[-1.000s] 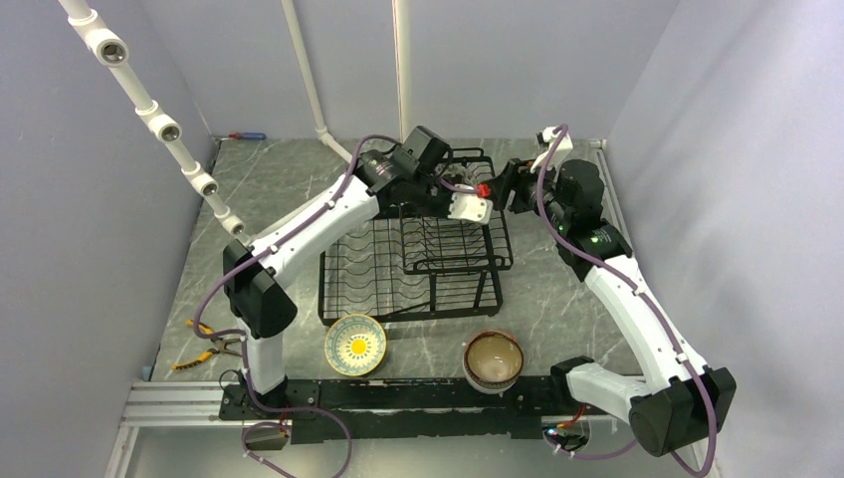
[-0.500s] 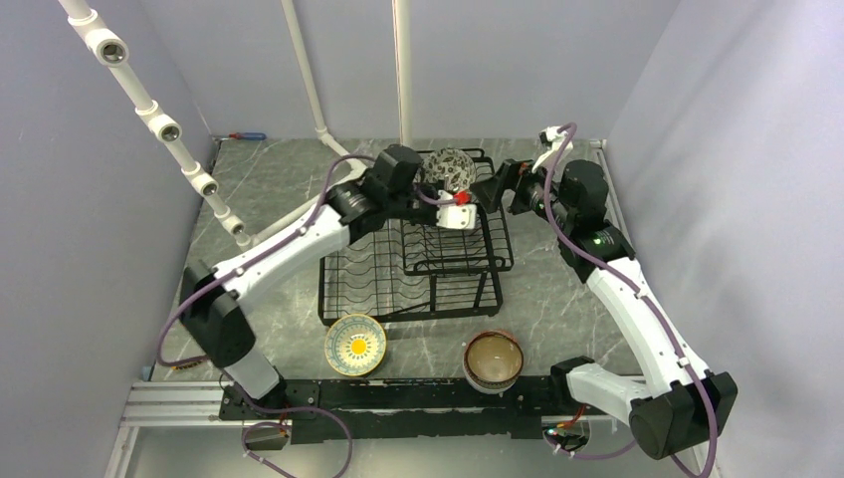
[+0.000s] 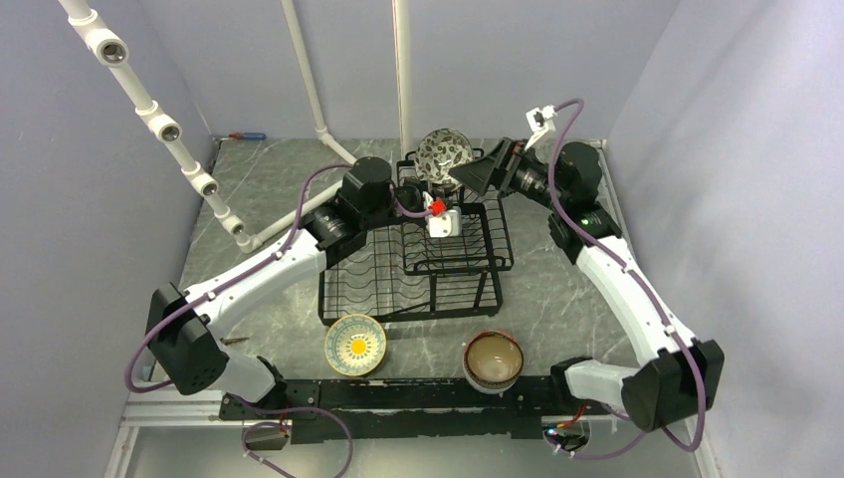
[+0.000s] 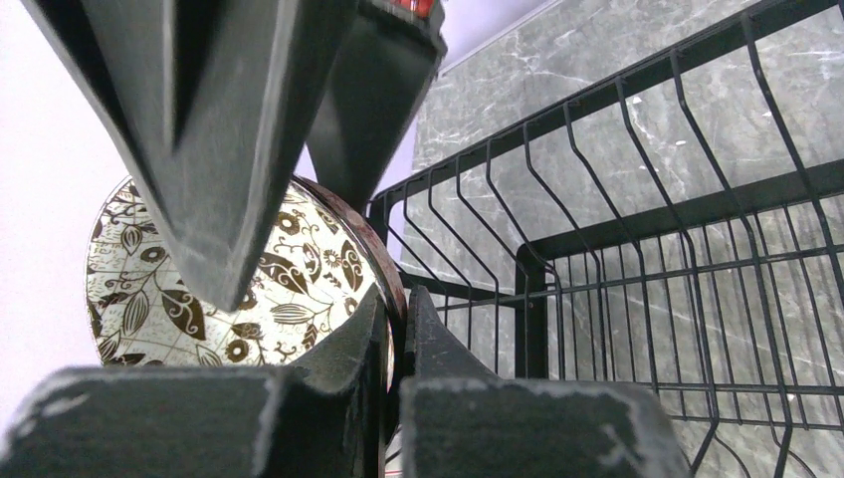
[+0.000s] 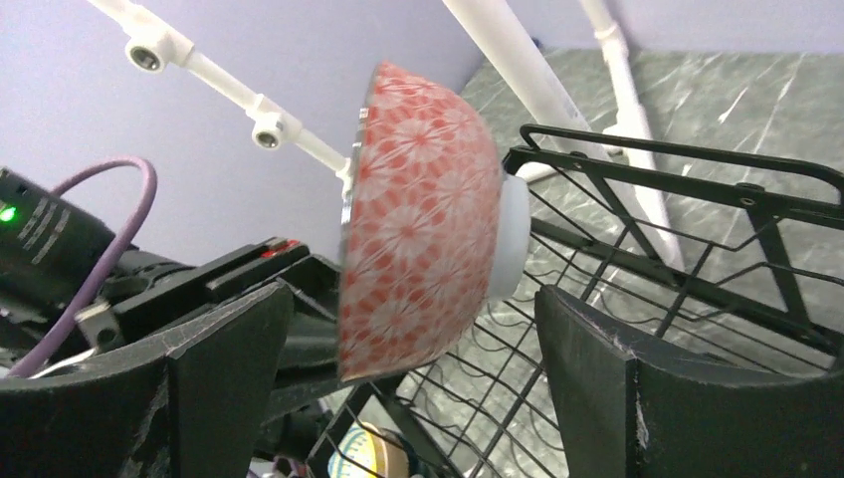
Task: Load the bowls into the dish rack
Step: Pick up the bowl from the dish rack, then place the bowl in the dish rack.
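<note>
One of the bowls (image 3: 444, 154), pink-patterned outside (image 5: 418, 229) and cream with brown leaves inside (image 4: 149, 289), hangs on edge above the back of the dish rack (image 3: 398, 269). My left gripper (image 3: 434, 199) is shut on its brown rim, one finger on each side of the rim (image 4: 395, 299). My right gripper (image 3: 476, 176) is open; its fingers stand on either side of the bowl without touching it (image 5: 413, 294). On the table in front of the rack lie a yellow-centred bowl (image 3: 355, 345) and a short stack of brown-rimmed bowls (image 3: 493, 359).
The black wire rack has a raised basket (image 3: 458, 239) under the held bowl. A white pipe frame (image 3: 159, 124) slants over the left side, and upright pipes (image 3: 401, 70) stand behind the rack. A screwdriver (image 3: 246, 135) lies at the back left. Walls close in on three sides.
The left gripper has shut on the bowl's rim and the right gripper has opened off the bowl. The bowl now sits higher and further back, and the left arm's elbow has swung down-left.
</note>
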Robot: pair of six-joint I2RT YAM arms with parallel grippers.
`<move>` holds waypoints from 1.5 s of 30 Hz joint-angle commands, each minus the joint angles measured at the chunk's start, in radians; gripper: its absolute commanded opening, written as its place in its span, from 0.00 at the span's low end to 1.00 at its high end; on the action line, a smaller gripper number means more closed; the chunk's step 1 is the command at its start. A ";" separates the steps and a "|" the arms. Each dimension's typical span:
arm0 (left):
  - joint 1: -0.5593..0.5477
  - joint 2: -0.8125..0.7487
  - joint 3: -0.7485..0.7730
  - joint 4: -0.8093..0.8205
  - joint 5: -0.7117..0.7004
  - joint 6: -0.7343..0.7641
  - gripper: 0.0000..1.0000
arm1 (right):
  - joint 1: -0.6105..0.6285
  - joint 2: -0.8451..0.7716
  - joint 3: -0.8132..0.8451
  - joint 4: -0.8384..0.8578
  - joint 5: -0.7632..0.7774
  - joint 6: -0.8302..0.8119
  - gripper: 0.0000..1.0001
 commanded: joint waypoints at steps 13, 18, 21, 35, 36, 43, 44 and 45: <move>0.001 -0.061 0.002 0.080 0.025 0.082 0.03 | 0.054 0.159 0.130 0.102 -0.096 0.148 0.56; 0.001 -0.056 0.003 0.065 0.008 0.092 0.03 | 0.055 0.142 0.123 0.084 -0.076 0.110 0.21; 0.001 -0.054 0.002 0.064 0.006 0.086 0.08 | 0.055 0.128 0.121 0.060 -0.044 0.070 0.00; 0.017 -0.095 -0.065 0.104 -0.073 -0.076 0.78 | 0.057 0.196 0.293 -0.282 0.252 -0.202 0.00; 0.023 -0.105 -0.073 0.111 -0.085 -0.105 0.79 | 0.057 0.211 0.319 -0.317 0.274 -0.221 0.00; 0.157 -0.201 -0.106 0.095 -0.115 -0.428 0.85 | 0.110 0.307 0.495 -0.549 0.438 -0.351 0.00; 0.172 -0.215 -0.110 0.093 -0.123 -0.466 0.86 | 0.132 0.319 0.518 -0.585 0.469 -0.368 0.00; 0.198 -0.229 -0.112 0.087 -0.145 -0.527 0.87 | 0.156 0.332 0.543 -0.622 0.527 -0.387 0.00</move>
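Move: The patterned bowl stands on edge in the air, its middle about 3 cm ahead of the right hand, 4 cm to its left and 2 cm higher. From the left hand, which already pinches the bowl's lower rim, that middle is about 4 cm ahead, 1 cm right and 5 cm up. The dish rack's upper tier centres some 14 cm below the right hand, 2 cm back and 1 cm left; its back rail lies about 10 cm ahead, 2 cm left and 12 cm down. The bowl is handed over in the air: the right hand reaches left and forward, fingers astride its rim and foot, and closes on it while the left hand holds nearly still. The left fingers then open, let go of the rim and draw off leftward about 7 cm. The right hand carries the bowl forward some 5 cm, also down and to the right, tipping its fingers downward and turning clockwise, roughly 30 degrees in all. ##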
